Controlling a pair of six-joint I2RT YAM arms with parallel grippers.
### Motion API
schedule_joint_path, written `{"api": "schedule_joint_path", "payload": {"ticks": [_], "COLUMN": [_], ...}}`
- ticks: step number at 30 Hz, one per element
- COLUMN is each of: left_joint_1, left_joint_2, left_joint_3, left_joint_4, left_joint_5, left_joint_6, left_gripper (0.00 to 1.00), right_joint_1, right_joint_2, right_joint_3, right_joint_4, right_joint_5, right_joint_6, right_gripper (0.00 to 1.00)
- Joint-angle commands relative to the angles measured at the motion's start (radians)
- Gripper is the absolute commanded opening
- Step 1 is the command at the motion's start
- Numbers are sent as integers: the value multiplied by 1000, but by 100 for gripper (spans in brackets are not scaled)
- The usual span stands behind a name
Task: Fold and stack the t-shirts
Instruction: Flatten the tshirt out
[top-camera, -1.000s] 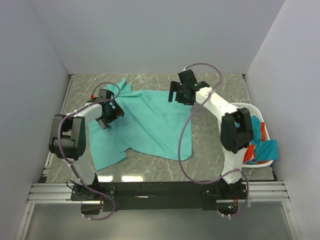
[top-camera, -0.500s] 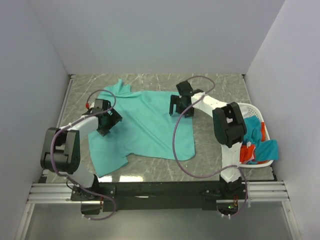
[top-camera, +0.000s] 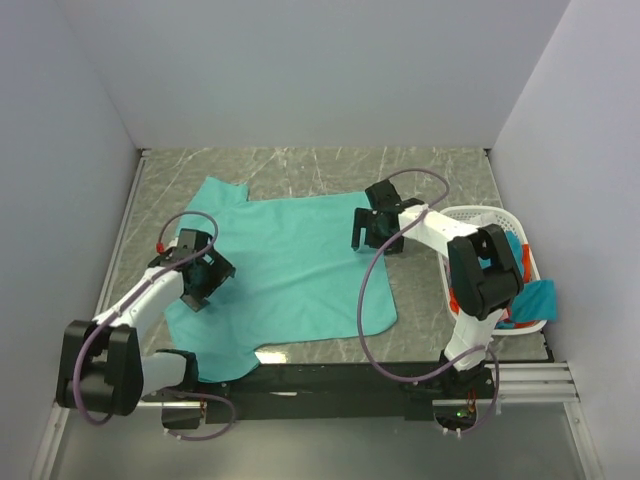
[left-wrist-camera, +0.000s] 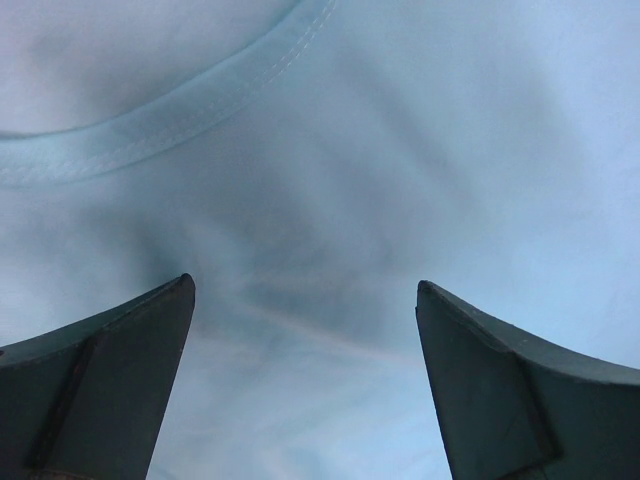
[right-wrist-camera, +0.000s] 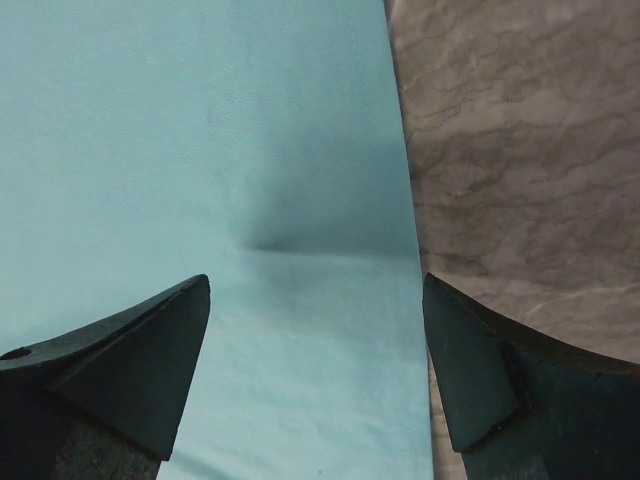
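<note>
The teal-green t-shirt (top-camera: 290, 265) lies spread flat on the marble table, one sleeve at the far left. My left gripper (top-camera: 203, 277) presses down on the shirt's left side, open and empty, dragging the cloth toward the near edge. The left wrist view shows its gripper (left-wrist-camera: 305, 285) over cloth (left-wrist-camera: 400, 150) with the collar seam (left-wrist-camera: 170, 125) just ahead. My right gripper (top-camera: 371, 232) is open and empty over the shirt's right edge. In the right wrist view, that gripper (right-wrist-camera: 315, 280) straddles the cloth edge (right-wrist-camera: 200, 150), with bare table (right-wrist-camera: 520, 150) to the right.
A white lattice basket (top-camera: 480, 212) stands at the right by the right arm, holding blue-teal (top-camera: 535, 298) and orange-red (top-camera: 500, 312) shirts. Grey walls close in the left, far and right sides. Arm bases and a rail run along the near edge.
Both arms have drawn back toward the near edge. The teal-green shirt has shifted nearer with them and now lies flatter and wider; its lower left corner reaches the near rail.
</note>
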Motion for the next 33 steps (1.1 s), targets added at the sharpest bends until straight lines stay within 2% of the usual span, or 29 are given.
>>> {"api": "schedule_joint_path", "payload": {"ticks": [1, 3, 7, 9, 13, 16, 19, 27, 29, 33], "left_joint_1": [-4, -4, -2, 2, 17, 31, 33, 34, 33, 31], "left_joint_2": [-63, -48, 85, 152, 348, 481, 589, 784, 830, 873], "left_joint_3": [63, 142, 253, 320, 443, 559, 616, 756, 794, 827], "left_joint_4": [-83, -94, -71, -66, -33, -40, -43, -52, -57, -8], "left_joint_5": [-29, -58, -94, -110, -126, -95, -103, -71, -65, 10], "left_joint_6": [-7, 9, 38, 45, 59, 71, 72, 90, 95, 104], "left_gripper": [100, 99, 99, 99, 99, 99, 99, 100, 99, 99], "right_joint_1": [-5, -4, -2, 2, 36, 56, 58, 35, 10, -68], "right_joint_2": [-78, -78, -39, -5, 133, 242, 320, 449, 481, 523], "right_joint_3": [61, 98, 186, 226, 398, 524, 595, 661, 676, 705], "right_joint_4": [-15, -28, -32, -33, -83, -149, -174, -216, -260, -279], "right_joint_5": [28, 31, 22, -41, -24, 48, 55, 77, 131, 91], "right_joint_6": [-18, -24, -21, -39, -56, -58, -56, -84, -87, -87], "right_gripper": [93, 93, 93, 93, 93, 92, 91, 91, 91, 91]}}
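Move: The shirt's far-left sleeve lies about 26 cm ahead of the left hand, 3 cm to its right and 3 cm below; the shirt's near-left end is some 23 cm back and 4 cm right. From the right hand, the shirt's far-right corner is about 13 cm ahead, 2 cm left and 3 cm down; its near-right corner is 23 cm back and 3 cm right, and the laundry basket's middle is 28 cm right and 8 cm back. Both hands, fingers open, hop forward, left about 20 cm, right 11, then push the shirt forward and leftward. ##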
